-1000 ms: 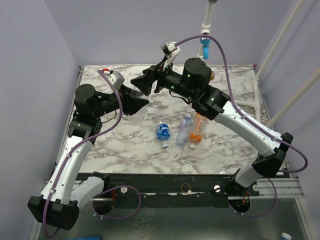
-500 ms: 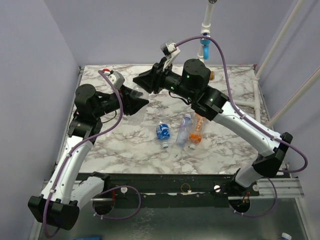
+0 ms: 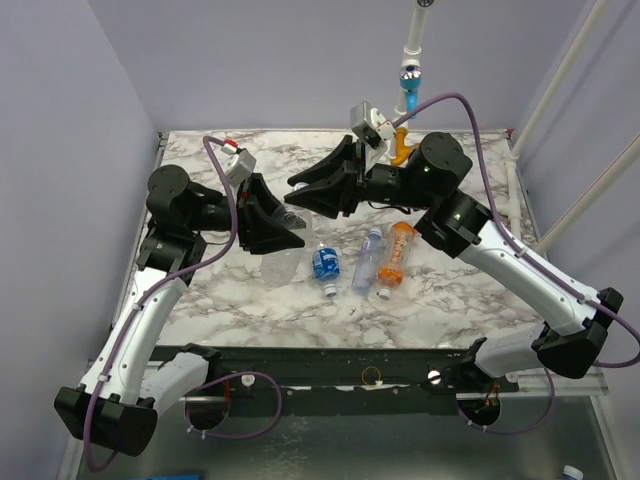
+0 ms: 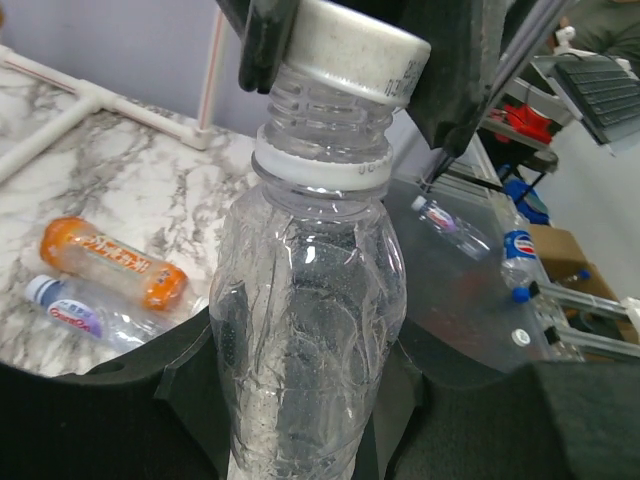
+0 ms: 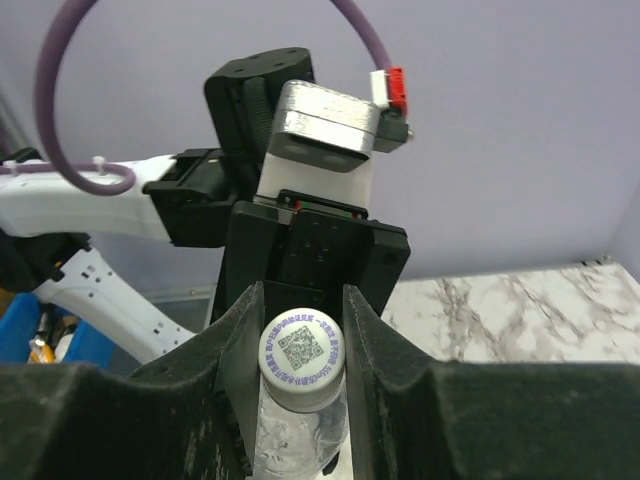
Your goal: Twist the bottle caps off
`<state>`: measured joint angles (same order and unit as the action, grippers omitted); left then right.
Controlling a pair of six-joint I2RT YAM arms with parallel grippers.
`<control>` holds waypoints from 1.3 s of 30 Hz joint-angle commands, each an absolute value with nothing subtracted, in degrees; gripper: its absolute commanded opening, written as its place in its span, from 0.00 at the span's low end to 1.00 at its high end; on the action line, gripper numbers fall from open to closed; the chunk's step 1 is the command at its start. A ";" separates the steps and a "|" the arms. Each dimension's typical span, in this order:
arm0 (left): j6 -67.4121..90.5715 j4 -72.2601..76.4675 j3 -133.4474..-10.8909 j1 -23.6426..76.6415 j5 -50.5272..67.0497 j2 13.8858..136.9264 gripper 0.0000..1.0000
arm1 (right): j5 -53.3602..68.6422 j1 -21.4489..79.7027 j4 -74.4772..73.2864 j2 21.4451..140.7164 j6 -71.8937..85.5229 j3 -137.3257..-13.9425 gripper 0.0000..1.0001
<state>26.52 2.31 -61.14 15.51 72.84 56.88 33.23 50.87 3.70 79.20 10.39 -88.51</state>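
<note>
My left gripper point(image 3: 278, 232) is shut on the body of the clear unlabelled bottle point(image 4: 305, 300) and holds it above the table. My right gripper point(image 3: 303, 198) is shut on that bottle's white cap point(image 5: 302, 348), with a finger point(image 5: 238, 350) on each side. In the left wrist view the cap point(image 4: 350, 45) sits tilted at the top of the neck, with bare threads below it. Three bottles lie on the marble table point(image 3: 230, 290): the dark-blue-labelled one point(image 3: 324, 262), the slim light-blue-labelled one point(image 3: 368, 257) and the orange one point(image 3: 396, 254).
A white pipe with a blue fitting point(image 3: 408, 88) and an orange fitting point(image 3: 400, 148) stands at the back edge. White pipes point(image 3: 515, 195) run along the table's right side. Purple walls close in the left and back.
Both grippers have moved right and toward the front with the clear bottle between them. The right arm has swung right and stretched out, and its wrist has turned.
</note>
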 commanded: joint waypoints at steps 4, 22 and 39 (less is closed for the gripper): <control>33.62 3.50 -62.58 15.32 75.26 58.17 0.08 | 46.89 52.03 7.91 78.81 11.05 -87.42 0.01; 22.31 -3.28 -61.24 15.32 70.41 55.80 0.08 | 7.64 50.01 -7.34 72.95 2.90 -90.16 0.01; 6.37 -11.20 -58.19 15.29 57.91 51.85 0.08 | -21.19 34.28 -16.89 57.09 28.15 -45.25 0.01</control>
<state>9.65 -9.47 -59.00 15.44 59.68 53.39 -13.63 34.04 -13.17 59.48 19.81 -48.07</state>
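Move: The white cap pinched in the right fingers sits loose and tilted on the held bottle's mouth; that bottle's middle is roughly 12 cm below the right hand, 2 cm back and 2 cm left. The orange bottle, towards which the cap is carried, lies about 18 cm ahead, 23 cm right and 45 cm below. Equally low and about level with the orange bottle, the clear bottle lies 16 cm right of the hand, the blue-label bottle 5 cm right. From the left hand, the cap is about 9 cm above, 1 cm ahead and 1 cm right. The cap, still pinched in the right fingers, draws back barely 2 cm, then lifts off the bottle mouth by about 5 cm and sweeps right, forward and steeply down towards the orange bottle, net 27 cm lower, as the wrist turns some 65 degrees clockwise and tips down. The left hand keeps its grip on the bottle, edging back, then forward and down about 3 cm net while turning slightly counter-clockwise. ##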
